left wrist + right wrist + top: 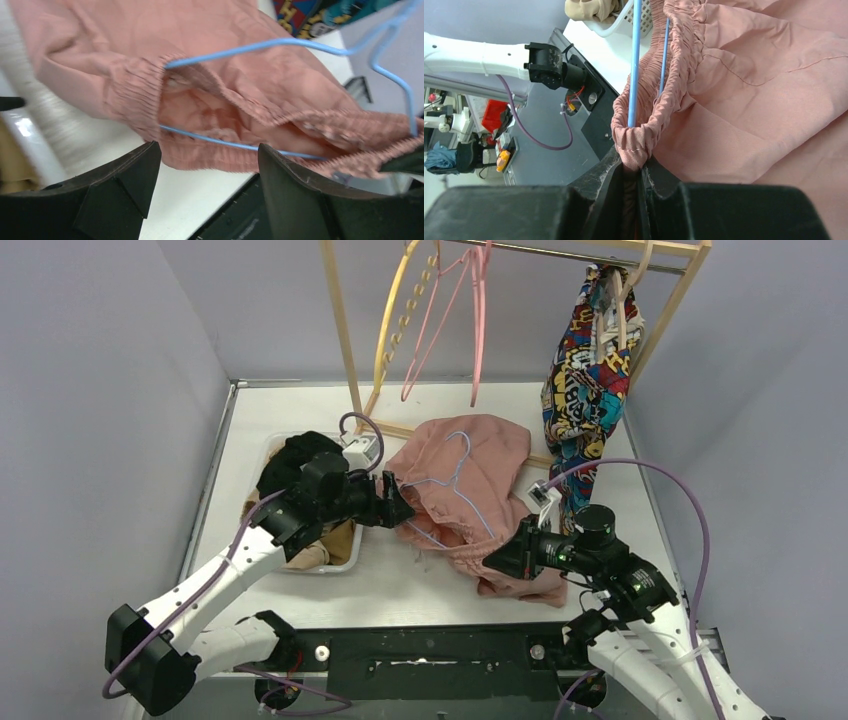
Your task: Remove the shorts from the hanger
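Observation:
Dusty pink shorts (480, 455) lie spread on the table with a light blue wire hanger (452, 480) still threaded through their gathered waist. My left gripper (404, 508) sits at the waistband's left end, open; in the left wrist view its fingers (137, 167) stand wide apart just short of the shorts (225, 75) and the hanger (260, 45), with nothing between them. My right gripper (492, 560) is shut on the waistband's near end. The right wrist view shows a fold of the shorts (764, 100) pinched in the right gripper (633, 162), the hanger (634, 60) rising just beyond.
A white basket (330, 568) at the left holds black shorts (295, 455) and tan shorts (335, 540). At the back stands a wooden rack (345, 330) with a pink hanger (450, 310), a yellow hanger (385, 330) and a comic-print garment (590, 370).

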`<state>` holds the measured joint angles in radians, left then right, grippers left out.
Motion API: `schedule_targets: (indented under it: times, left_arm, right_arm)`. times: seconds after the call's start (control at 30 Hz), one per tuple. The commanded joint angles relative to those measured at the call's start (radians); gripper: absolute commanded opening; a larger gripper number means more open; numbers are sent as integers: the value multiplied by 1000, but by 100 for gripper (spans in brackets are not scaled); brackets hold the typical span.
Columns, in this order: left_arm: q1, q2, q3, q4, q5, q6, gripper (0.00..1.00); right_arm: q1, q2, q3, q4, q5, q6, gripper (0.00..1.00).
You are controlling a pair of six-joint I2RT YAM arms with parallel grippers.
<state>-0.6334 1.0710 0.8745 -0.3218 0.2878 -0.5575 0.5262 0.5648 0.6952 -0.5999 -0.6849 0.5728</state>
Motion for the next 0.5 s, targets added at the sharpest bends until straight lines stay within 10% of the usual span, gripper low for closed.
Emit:
schedule_targets:
  times: [0.0,0.3,0.47]
  left_arm:
    - [-13,30,86,-60,-235,62,68]
    - [-18,152,166,-113,-358,120,55]
    - [-17,227,232,-155,-383,167,18]
  right_arm:
    - [10,-15,0,109,-98,-23,0]
    - [10,-41,23,70,-104,-50,0]
    - [10,-58,60,16,-110,-63,0]
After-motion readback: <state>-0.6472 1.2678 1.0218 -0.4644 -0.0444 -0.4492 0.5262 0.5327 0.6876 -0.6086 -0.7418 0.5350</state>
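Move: The near-left end of the pink shorts' waistband lies about 6 cm ahead of the left hand, 3 cm to its left and 4 cm below. The blue hanger's middle is some 10 cm to this hand's right and 4 cm ahead, slightly lower; the basket's middle is about 22 cm left and 2 cm ahead, on the table. From the right hand, still pinching the waistband's other end, that left end is roughly 25 cm left and 14 cm ahead. Left hand reaches about 5 cm forward, down and left, rolling some 20 degrees, fingers closing around the waistband's left end. ##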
